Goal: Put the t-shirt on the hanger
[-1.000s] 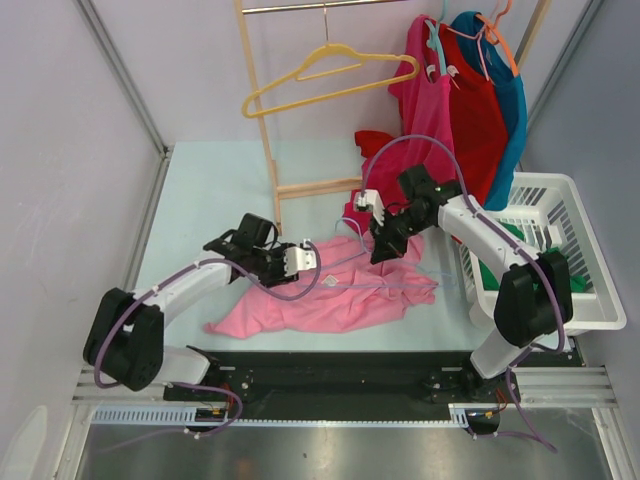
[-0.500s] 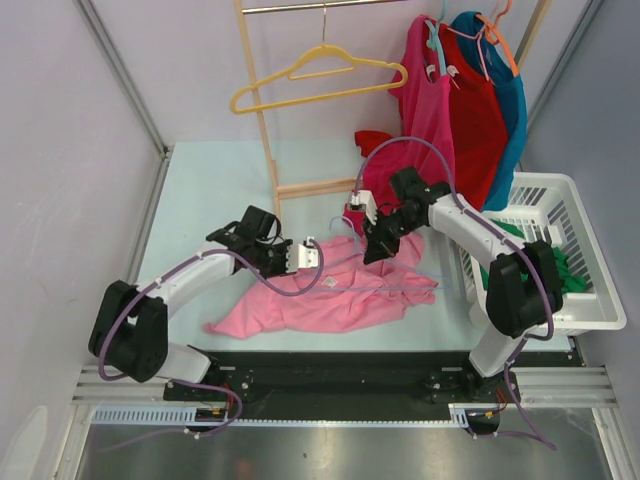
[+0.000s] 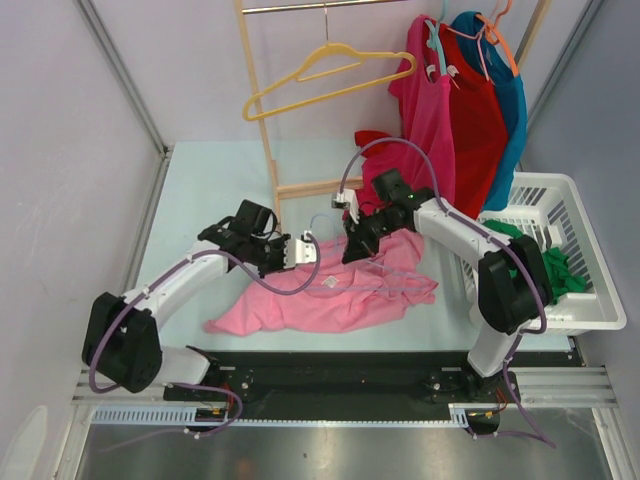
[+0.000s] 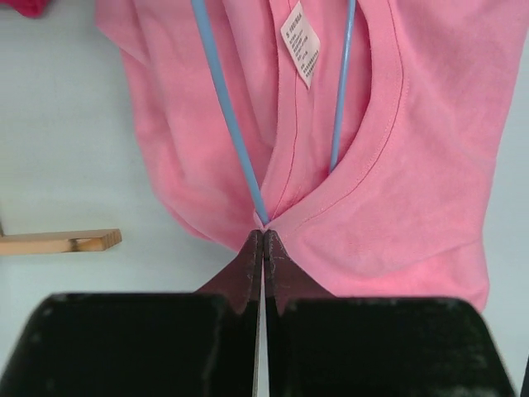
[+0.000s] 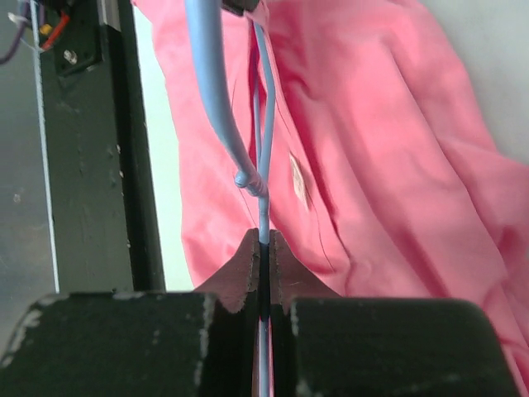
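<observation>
The light pink t-shirt (image 3: 345, 295) lies crumpled on the table between the arms, neck opening up, its white tag (image 4: 300, 43) showing inside the collar. In the left wrist view my left gripper (image 4: 263, 236) is shut on the collar's edge, where two thin blue bars of the hanger (image 4: 227, 124) run into the neck opening. In the top view the left gripper (image 3: 306, 250) is at the shirt's upper left. My right gripper (image 5: 262, 241) is shut on the hanger (image 5: 216, 91) just below its hook's base; it hovers over the shirt's top edge (image 3: 350, 246).
A yellow hanger (image 3: 330, 75) hangs on the wooden rack (image 3: 262, 130) at the back. Magenta (image 3: 425, 110), red and teal garments hang at back right. A white basket (image 3: 565, 200) with green cloth stands right. The rack's wooden foot (image 4: 58, 241) lies behind the shirt.
My left gripper has shut on the shirt's collar. The right arm has carried the hanger leftward. The yellow hanger on the rack is swinging.
</observation>
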You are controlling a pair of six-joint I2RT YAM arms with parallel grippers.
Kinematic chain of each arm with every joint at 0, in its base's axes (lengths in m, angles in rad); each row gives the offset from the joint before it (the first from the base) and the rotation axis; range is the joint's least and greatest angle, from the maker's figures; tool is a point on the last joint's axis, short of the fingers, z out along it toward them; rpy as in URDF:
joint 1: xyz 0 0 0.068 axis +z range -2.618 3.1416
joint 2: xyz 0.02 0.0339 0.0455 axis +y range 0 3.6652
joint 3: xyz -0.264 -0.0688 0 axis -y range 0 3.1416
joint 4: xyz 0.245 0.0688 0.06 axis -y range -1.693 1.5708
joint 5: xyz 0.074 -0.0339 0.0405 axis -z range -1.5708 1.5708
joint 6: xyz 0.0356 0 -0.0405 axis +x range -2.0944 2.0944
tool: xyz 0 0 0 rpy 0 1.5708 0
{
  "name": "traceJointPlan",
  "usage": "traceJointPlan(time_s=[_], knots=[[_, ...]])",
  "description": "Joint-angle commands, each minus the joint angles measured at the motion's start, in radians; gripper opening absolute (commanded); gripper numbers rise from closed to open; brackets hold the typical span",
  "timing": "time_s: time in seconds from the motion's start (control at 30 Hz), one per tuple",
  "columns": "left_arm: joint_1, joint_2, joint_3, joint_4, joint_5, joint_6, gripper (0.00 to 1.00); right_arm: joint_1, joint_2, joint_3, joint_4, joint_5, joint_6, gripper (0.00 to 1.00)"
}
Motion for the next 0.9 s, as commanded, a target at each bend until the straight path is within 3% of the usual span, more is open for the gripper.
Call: traceJointPlan(time_s=[0.0, 0.67, 0.7, 0.83, 0.87], knots=[[0.004, -0.077, 0.073, -0.046, 0.073, -0.016, 0.0, 0.031, 0.022, -0.012, 0.15, -0.073, 0.078, 0.0], [-0.029, -0.267, 0.076, -0.076, 0.065, -0.178, 0.01, 0.164, 0.085, -0.037, 0.586, -0.181, 0.411, 0.0], [-0.029, -0.284, 0.059, -0.072, 0.041, -0.183, 0.05, 0.167, 0.082, -0.04, 0.594, -0.184, 0.418, 0.0], [-0.023, -0.363, 0.003, -0.055, -0.027, -0.18, 0.44, 0.167, 0.065, -0.046, 0.623, -0.193, 0.438, 0.0], [-0.02, -0.378, -0.008, -0.055, -0.034, -0.168, 0.48, 0.169, 0.065, -0.044, 0.625, -0.196, 0.436, 0.0]])
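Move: Some 18 cm to the left of the right hand, about 2 cm back and 4 cm lower, lies the collar edge that the left fingers still pinch; the shirt tag is about 4 cm left, 5 cm back and 9 cm down. From the left hand the hanger's neck, held in the right fingers, is about 18 cm right, 2 cm ahead and 4 cm up, and the rack's wooden foot ends some 10 cm ahead, 3 cm right, 5 cm down. Feeding the hanger's left shoulder, already under the collar, farther into the shirt, the right hand keeps its grip and travels about 10 cm left, drifting slightly back as its fingers tilt flatter. The left hand raises the pinched collar some 9 cm while drawing a little back, then opens its fingers at the end to let go. ##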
